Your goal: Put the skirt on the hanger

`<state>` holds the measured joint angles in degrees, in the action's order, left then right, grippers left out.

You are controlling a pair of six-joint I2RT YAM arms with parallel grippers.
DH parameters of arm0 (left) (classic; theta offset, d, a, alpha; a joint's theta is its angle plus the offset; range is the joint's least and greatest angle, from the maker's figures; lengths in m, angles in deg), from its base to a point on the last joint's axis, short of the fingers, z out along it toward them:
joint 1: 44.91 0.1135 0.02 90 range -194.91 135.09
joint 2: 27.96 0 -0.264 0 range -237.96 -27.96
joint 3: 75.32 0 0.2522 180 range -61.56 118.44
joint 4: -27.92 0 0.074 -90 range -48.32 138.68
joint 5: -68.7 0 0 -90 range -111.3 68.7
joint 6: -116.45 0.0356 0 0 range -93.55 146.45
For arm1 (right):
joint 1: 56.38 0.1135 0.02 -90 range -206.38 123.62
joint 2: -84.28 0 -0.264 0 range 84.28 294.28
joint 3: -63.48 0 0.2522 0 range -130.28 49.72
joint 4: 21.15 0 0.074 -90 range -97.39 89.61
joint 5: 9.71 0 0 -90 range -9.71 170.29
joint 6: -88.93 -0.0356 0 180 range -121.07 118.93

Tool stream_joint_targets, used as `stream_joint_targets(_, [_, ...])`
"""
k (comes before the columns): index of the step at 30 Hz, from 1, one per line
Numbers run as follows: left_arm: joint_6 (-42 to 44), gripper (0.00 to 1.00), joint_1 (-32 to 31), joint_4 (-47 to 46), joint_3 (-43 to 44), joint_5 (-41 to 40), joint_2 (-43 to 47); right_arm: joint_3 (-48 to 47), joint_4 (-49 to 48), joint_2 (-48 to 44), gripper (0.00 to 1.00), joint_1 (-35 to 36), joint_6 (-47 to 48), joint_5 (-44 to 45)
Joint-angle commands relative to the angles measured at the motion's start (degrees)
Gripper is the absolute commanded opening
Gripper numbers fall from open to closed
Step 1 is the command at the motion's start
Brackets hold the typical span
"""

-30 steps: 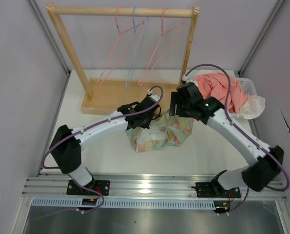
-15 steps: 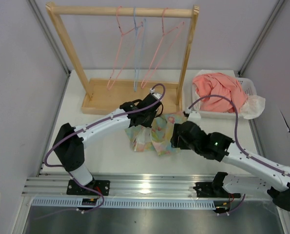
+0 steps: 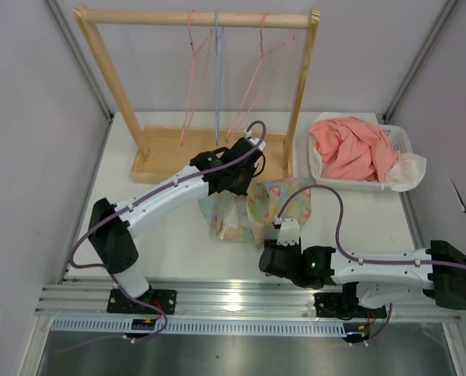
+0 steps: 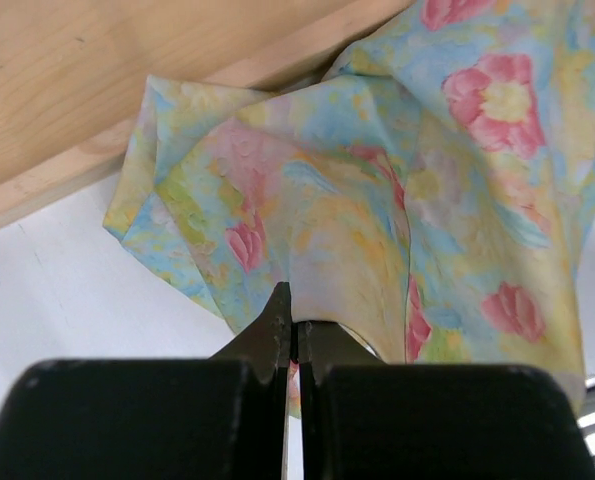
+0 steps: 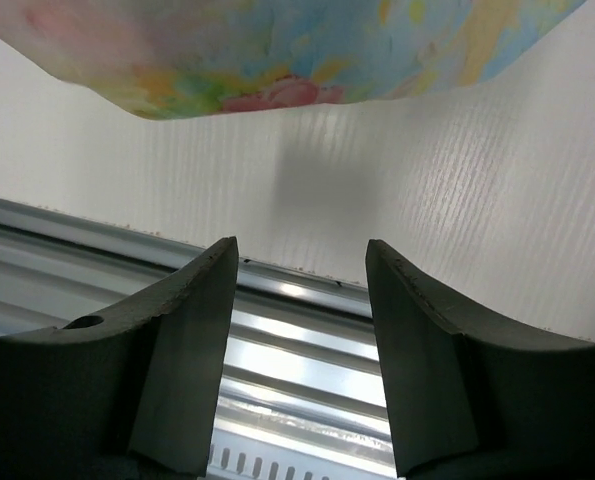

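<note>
The flowered pastel skirt [image 3: 258,208] lies crumpled on the white table just in front of the rack's wooden base. My left gripper [image 3: 239,178] is at its far edge; in the left wrist view the gripper [image 4: 295,322] is shut on a fold of the skirt [image 4: 377,200]. My right gripper [image 3: 273,258] sits low near the table's front edge, apart from the cloth. In the right wrist view it [image 5: 299,262] is open and empty, with the skirt's hem [image 5: 297,50] ahead of it. Two pink wire hangers [image 3: 192,55] [image 3: 258,63] hang on the rack's rail.
The wooden rack [image 3: 197,16] stands at the back on a wooden base [image 3: 166,160], with a light blue hanger [image 3: 218,70] between the pink ones. A white basket [image 3: 397,141] at the right holds a coral-pink garment [image 3: 350,149]. A metal rail [image 3: 240,296] runs along the front edge.
My right arm has left the skirt and swung down to the table's front edge, gripper open. My left gripper has kept hold of the skirt and shifted slightly toward the rack. The hangers have swung.
</note>
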<state>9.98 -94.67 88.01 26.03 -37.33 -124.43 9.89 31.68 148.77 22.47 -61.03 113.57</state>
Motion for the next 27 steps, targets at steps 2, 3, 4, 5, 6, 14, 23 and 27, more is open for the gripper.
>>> stream_joint_targets(2, [0.6, 0.00, -0.2, 3.6, 7.7, 1.3, -1.3, 2.3, -8.3, 2.1, 0.59, 0.2, 0.1, 4.9])
stream_joint_targets(3, [0.6, 0.00, -0.1, 4.1, 9.2, 1.5, -1.7, 2.5, -9.0, 2.8, 0.59, -0.2, 0.5, 4.6])
stream_joint_targets(4, [0.6, 0.00, -0.1, 5.4, 10.7, 1.8, -2.8, 2.5, -9.7, 3.5, 0.59, -0.7, 1.2, 4.4])
stream_joint_targets(5, [0.6, 0.00, -0.1, 6.1, 12.3, 2.0, -3.5, 2.6, -11.5, 4.8, 0.59, -0.8, 1.9, 4.5])
stream_joint_targets(6, [0.6, 0.00, -0.1, 6.8, 13.1, 2.1, -4.1, 2.7, -12.3, 5.6, 0.59, -0.9, 2.5, 4.6])
stream_joint_targets(14, [0.8, 0.00, -0.1, 10.8, 19.9, 3.4, -7.2, 4.9, -20.7, 9.8, 0.58, -9.3, 5.6, 3.4])
stream_joint_targets(23, [1.3, 0.00, -0.1, 11.9, 20.6, 2.5, -7.2, 6.2, -27.1, 11.6, 0.57, -13.2, 9.7, 1.5])
stream_joint_targets(27, [1.3, 0.00, -0.1, 12.1, 20.8, 2.4, -7.2, 7.4, -28.4, 13.2, 0.56, -12.1, 8.0, 2.7])
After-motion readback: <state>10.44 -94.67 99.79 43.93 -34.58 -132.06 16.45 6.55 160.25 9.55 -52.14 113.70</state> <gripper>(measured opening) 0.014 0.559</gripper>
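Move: The right hand, open and empty, has the skirt's near hem about 8 cm ahead and 4 cm to its left, a couple of centimetres lower. From that hand, the skirt's pinched part is roughly 20 cm ahead, 12 cm left and 8 cm up, and the metal rail is 7 cm back, straight behind and 7 cm down. The left hand holds that pinched part; the near hem lies some 12 cm back, 7 cm right and 10 cm below it. The right hand's open fingertips slide in under the skirt's near hem: it dips about 4.5 cm, first nearly straight down, then on forward some 7 cm, turning slightly clockwise with the fingers kept apart. Meanwhile the left hand keeps its shut pinch on the skirt, raising it about 3.5 cm and drawing it a little to the right, then all but stops. ##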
